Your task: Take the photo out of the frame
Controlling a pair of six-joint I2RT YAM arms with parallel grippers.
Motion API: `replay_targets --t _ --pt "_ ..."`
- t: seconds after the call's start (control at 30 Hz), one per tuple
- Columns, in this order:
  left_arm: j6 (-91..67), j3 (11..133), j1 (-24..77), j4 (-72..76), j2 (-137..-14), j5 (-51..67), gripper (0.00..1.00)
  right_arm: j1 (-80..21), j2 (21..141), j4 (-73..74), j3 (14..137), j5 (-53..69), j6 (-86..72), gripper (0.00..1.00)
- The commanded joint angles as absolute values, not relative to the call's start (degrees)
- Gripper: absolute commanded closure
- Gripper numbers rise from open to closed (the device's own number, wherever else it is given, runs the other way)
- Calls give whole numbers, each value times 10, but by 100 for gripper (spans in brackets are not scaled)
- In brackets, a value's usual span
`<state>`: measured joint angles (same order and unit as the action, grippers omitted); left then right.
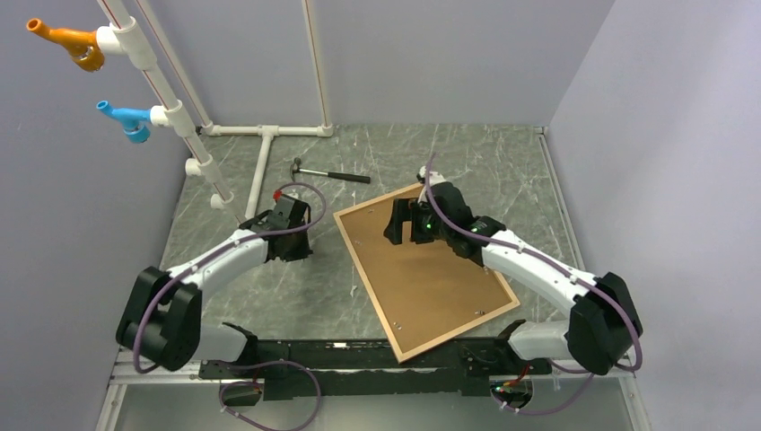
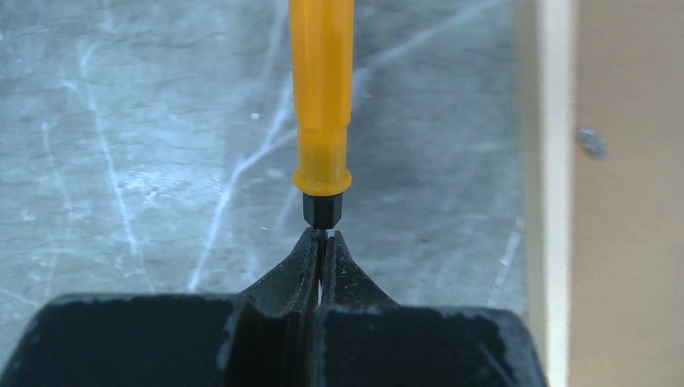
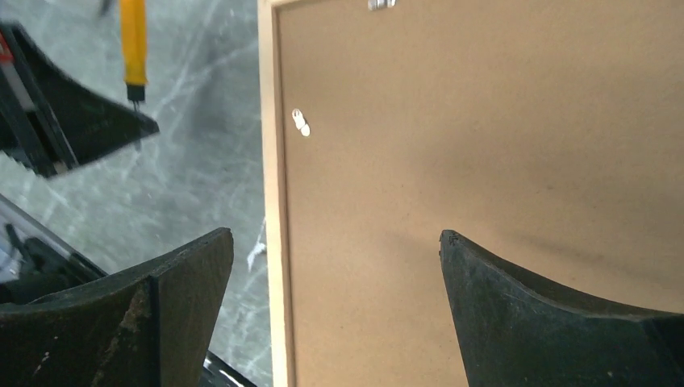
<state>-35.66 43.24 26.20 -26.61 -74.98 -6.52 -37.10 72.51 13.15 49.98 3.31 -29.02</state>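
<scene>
The frame (image 1: pixel 362 274), thin light wood, lies face down and skewed on the marble table. Inside it shows the photo's brown back (image 1: pixel 431 278); the printed side is hidden. My right gripper (image 1: pixel 404 223) hovers open over the frame's far left part, its fingertips both above the brown back (image 3: pixel 484 121); nothing is between them (image 3: pixel 335 235). My left gripper (image 2: pixel 323 238) is left of the frame, shut on the thin metal shaft of a yellow-handled screwdriver (image 2: pixel 323 89). The frame's edge (image 2: pixel 555 161) runs along its right.
A small metal tab (image 3: pixel 300 122) sits on the brown back near the frame's edge. A hammer (image 1: pixel 332 173) lies at the back of the table. A white pipe structure (image 1: pixel 265 135) with orange (image 1: pixel 67 40) and blue (image 1: pixel 126 117) fittings stands at the back left.
</scene>
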Motion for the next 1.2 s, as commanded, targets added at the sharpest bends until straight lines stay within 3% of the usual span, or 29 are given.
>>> replay_targets --t 0.0,0.2,0.33,0.4,0.5,0.7,0.97,1.17 --pt "-319 451 222 -271 -804 -93 100 -413 756 158 491 5 -258 0" --pt "-316 465 187 -249 -861 -81 100 -476 764 155 478 -33 -272 0" --pt "-323 460 174 -244 -868 -78 99 -513 795 164 495 -63 -278 8" --pt "-328 450 173 -238 -862 -77 92 -535 818 174 507 -88 -280 13" --pt "-332 433 174 -229 -848 -66 73 -570 846 186 524 -120 -279 21" --pt "-333 404 173 -222 -801 -48 54 -636 897 204 562 -160 -278 32" --pt "-328 366 173 -212 -699 14 35 -689 966 224 607 -191 -282 53" --pt "-355 322 173 -174 -630 110 27 -712 999 243 617 -249 -301 64"
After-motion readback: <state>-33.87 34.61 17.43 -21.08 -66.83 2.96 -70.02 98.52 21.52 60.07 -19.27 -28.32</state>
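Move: The right hand, open and empty, is above the backing board; the spot on the frame's left rail that it goes for is about 11 cm back, 9 cm left and 14 cm below, while the frame's middle is roughly 7 cm back and 4 cm right. From the left hand, already holding the screwdriver by its shaft, the bare table spot is 2 cm ahead, 4 cm left and 5 cm below; the hammer is some 20 cm ahead and 5 cm right, and that rail spot about 11 cm back and 15 cm right. Right hand swings 20 cm back, down and left to the left rail, half-closing; left lowers screwdriver, opens, rises. ##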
